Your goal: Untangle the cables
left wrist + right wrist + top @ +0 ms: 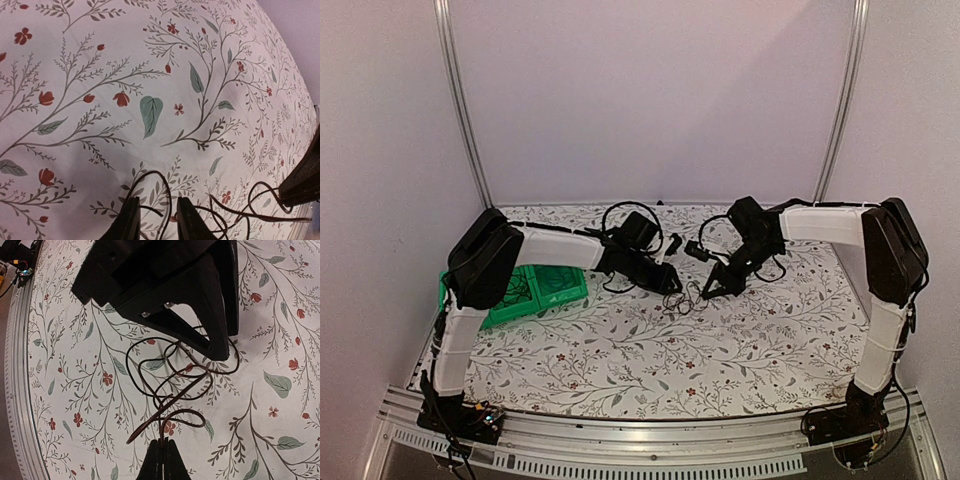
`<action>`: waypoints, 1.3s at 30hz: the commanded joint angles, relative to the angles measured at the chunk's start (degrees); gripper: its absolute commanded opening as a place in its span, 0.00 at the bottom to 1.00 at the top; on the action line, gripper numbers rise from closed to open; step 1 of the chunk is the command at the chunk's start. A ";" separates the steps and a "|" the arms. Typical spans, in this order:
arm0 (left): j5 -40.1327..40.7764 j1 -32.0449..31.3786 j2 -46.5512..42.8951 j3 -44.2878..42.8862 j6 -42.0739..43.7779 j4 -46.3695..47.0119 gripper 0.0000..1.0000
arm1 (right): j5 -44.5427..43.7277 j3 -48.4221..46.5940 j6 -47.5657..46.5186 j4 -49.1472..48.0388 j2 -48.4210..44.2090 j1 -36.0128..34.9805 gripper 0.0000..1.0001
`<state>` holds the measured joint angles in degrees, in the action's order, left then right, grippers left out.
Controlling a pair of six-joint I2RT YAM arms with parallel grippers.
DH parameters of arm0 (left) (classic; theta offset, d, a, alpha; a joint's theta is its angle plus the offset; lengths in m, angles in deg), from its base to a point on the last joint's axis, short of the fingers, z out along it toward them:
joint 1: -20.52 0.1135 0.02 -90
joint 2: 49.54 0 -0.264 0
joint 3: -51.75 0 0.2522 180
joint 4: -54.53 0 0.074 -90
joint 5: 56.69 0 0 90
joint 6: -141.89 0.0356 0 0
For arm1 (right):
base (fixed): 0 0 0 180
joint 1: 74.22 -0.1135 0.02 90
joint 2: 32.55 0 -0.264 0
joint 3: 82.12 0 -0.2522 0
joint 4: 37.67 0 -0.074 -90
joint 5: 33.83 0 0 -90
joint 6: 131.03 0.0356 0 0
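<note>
The cables (pixel 686 298) are a small loopy tangle of thin black wires on the floral cloth, mid-table, between the two grippers. My right gripper (pixel 163 446) is shut on a strand of the cables (pixel 170 375), and the loops spread away from its tips toward the left gripper (pixel 200 335). My left gripper (pixel 156 212) stands over the tangle's other side with its jaws apart. A loop of the cables (pixel 167 176) runs through that gap, and neither finger presses on it. From above, the left gripper (pixel 672 283) and right gripper (pixel 712 290) nearly face each other.
A green three-compartment bin (pixel 542 290) sits at the left under the left arm's elbow. An aluminium rail (pixel 650 440) runs along the near table edge. The right gripper's dark body (pixel 302 180) shows at the right of the left wrist view.
</note>
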<state>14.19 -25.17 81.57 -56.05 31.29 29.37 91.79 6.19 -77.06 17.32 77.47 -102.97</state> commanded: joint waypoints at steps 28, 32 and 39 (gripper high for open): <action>23.03 22.26 -44.35 20.17 8.52 -5.66 0.00 | -2.69 5.74 -1.50 1.46 -2.41 11.36 0.00; 26.27 29.24 -48.93 17.24 11.55 -8.59 0.00 | -3.46 5.73 -1.38 1.01 -1.29 12.93 0.00; 36.55 36.62 -53.32 10.47 22.24 -12.59 0.00 | -10.26 6.24 -0.64 -1.25 1.34 21.06 0.00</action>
<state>42.43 9.12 32.09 -42.61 45.50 19.23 87.00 11.56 -77.93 18.22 76.84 -87.43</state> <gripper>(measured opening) 0.010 0.020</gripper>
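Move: Between the left hand's open fingertips runs a strand of the cable, no more than about 1 cm below the hand point; the loose coil's middle lies roughly 2 cm right, 3 cm back and 2 cm below. The green tray's middle is some 33 cm left and 1 cm farther out. From the right hand, already pinching this cable, the coil's middle lies about 4 cm left, 1 cm ahead and 5 cm below. Shutting its fingers on the cable strand first, the left hand then swings left about 40 cm and climbs some 30 cm, going up and across the green tray with a little forward drift, its fingers tipping up and turning counter-clockwise. The right hand keeps its pinch and, once the left sets off, pulls away rightwards about 11 cm, easing forward and slightly down. ##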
